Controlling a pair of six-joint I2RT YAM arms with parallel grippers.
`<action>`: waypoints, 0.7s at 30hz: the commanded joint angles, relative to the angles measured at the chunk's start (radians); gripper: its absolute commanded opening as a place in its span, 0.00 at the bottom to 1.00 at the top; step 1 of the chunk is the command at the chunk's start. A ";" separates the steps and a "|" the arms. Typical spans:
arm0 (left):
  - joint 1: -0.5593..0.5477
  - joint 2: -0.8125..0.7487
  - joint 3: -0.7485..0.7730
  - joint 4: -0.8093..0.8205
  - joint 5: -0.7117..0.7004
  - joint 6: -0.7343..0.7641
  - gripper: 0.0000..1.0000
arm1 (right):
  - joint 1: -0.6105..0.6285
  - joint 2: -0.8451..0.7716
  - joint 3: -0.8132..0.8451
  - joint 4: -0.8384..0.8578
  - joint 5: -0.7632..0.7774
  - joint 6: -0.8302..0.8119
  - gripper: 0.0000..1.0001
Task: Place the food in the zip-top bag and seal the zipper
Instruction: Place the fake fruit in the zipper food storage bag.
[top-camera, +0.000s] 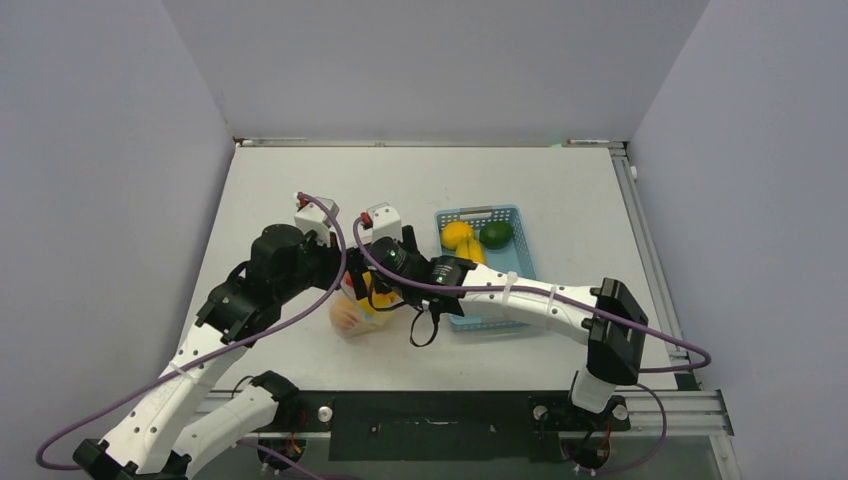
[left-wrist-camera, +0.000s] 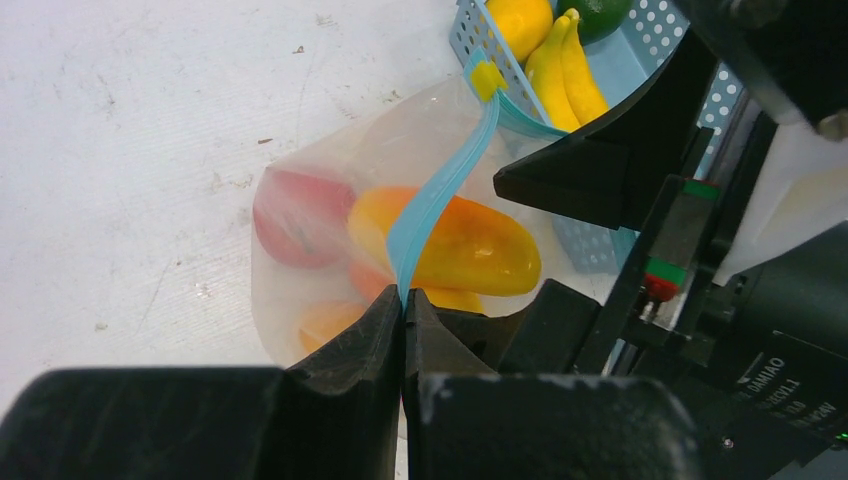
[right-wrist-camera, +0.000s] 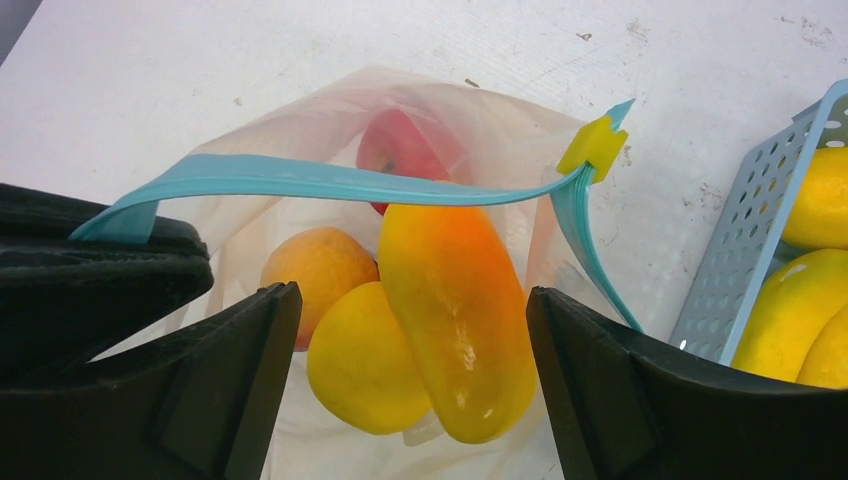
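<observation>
The clear zip-top bag (right-wrist-camera: 270, 130) lies open on the white table, holding a red apple (right-wrist-camera: 400, 150), an orange (right-wrist-camera: 315, 270), a yellow lemon (right-wrist-camera: 365, 365) and a mango (right-wrist-camera: 455, 310). My left gripper (left-wrist-camera: 405, 300) is shut on the teal zipper (left-wrist-camera: 440, 190) and holds the mouth edge up. A yellow slider (right-wrist-camera: 593, 145) sits at the zipper's far end. My right gripper (right-wrist-camera: 413, 300) hangs open over the bag's mouth. The mango lies in the bag below its fingers. More food stays in the basket: bananas (left-wrist-camera: 570, 75), another lemon (left-wrist-camera: 520, 20) and a lime (top-camera: 496, 234).
The light-blue lattice basket (top-camera: 500, 213) stands just right of the bag, close to my right arm. Both arms crowd together over the bag (top-camera: 355, 315) near the table's middle. Purple cables loop over both arms.
</observation>
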 joint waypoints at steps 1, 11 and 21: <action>0.005 0.001 0.008 0.060 0.014 -0.002 0.00 | -0.001 -0.087 0.031 0.033 -0.022 -0.015 0.86; 0.005 0.005 0.006 0.062 0.014 0.001 0.00 | 0.000 -0.249 -0.016 0.058 -0.076 -0.017 0.86; 0.005 0.008 0.006 0.060 0.007 0.000 0.00 | -0.066 -0.386 -0.077 -0.037 0.065 -0.025 0.85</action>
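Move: The right hand has its open fingers in the mouth of the bag, with the released mango about 9 cm below, roughly 2 cm ahead and 1 cm to the left. In the basket the bananas lie some 19 cm to its right, 6 cm ahead and 10 cm below; the lemon is about 16 cm right and 11 cm ahead, the avocado 23 cm right and 11 cm ahead, both at that height. From the left hand the bananas are about 24 cm right, 7 cm ahead and 16 cm below. The right hand, fingers already wide open and staying so, climbs straight up out of the bag's mouth by about 12.5 cm, drawing back a couple of centimetres at first, then in the latter half veers some 5 cm to the right, away from the mango and towards the bananas' side of the basket, its wrist turning some 15 degrees, left side rising. Meanwhile the left hand stays practically in place, shut on the blue zipper rim, and keeps the bag upright and open. ##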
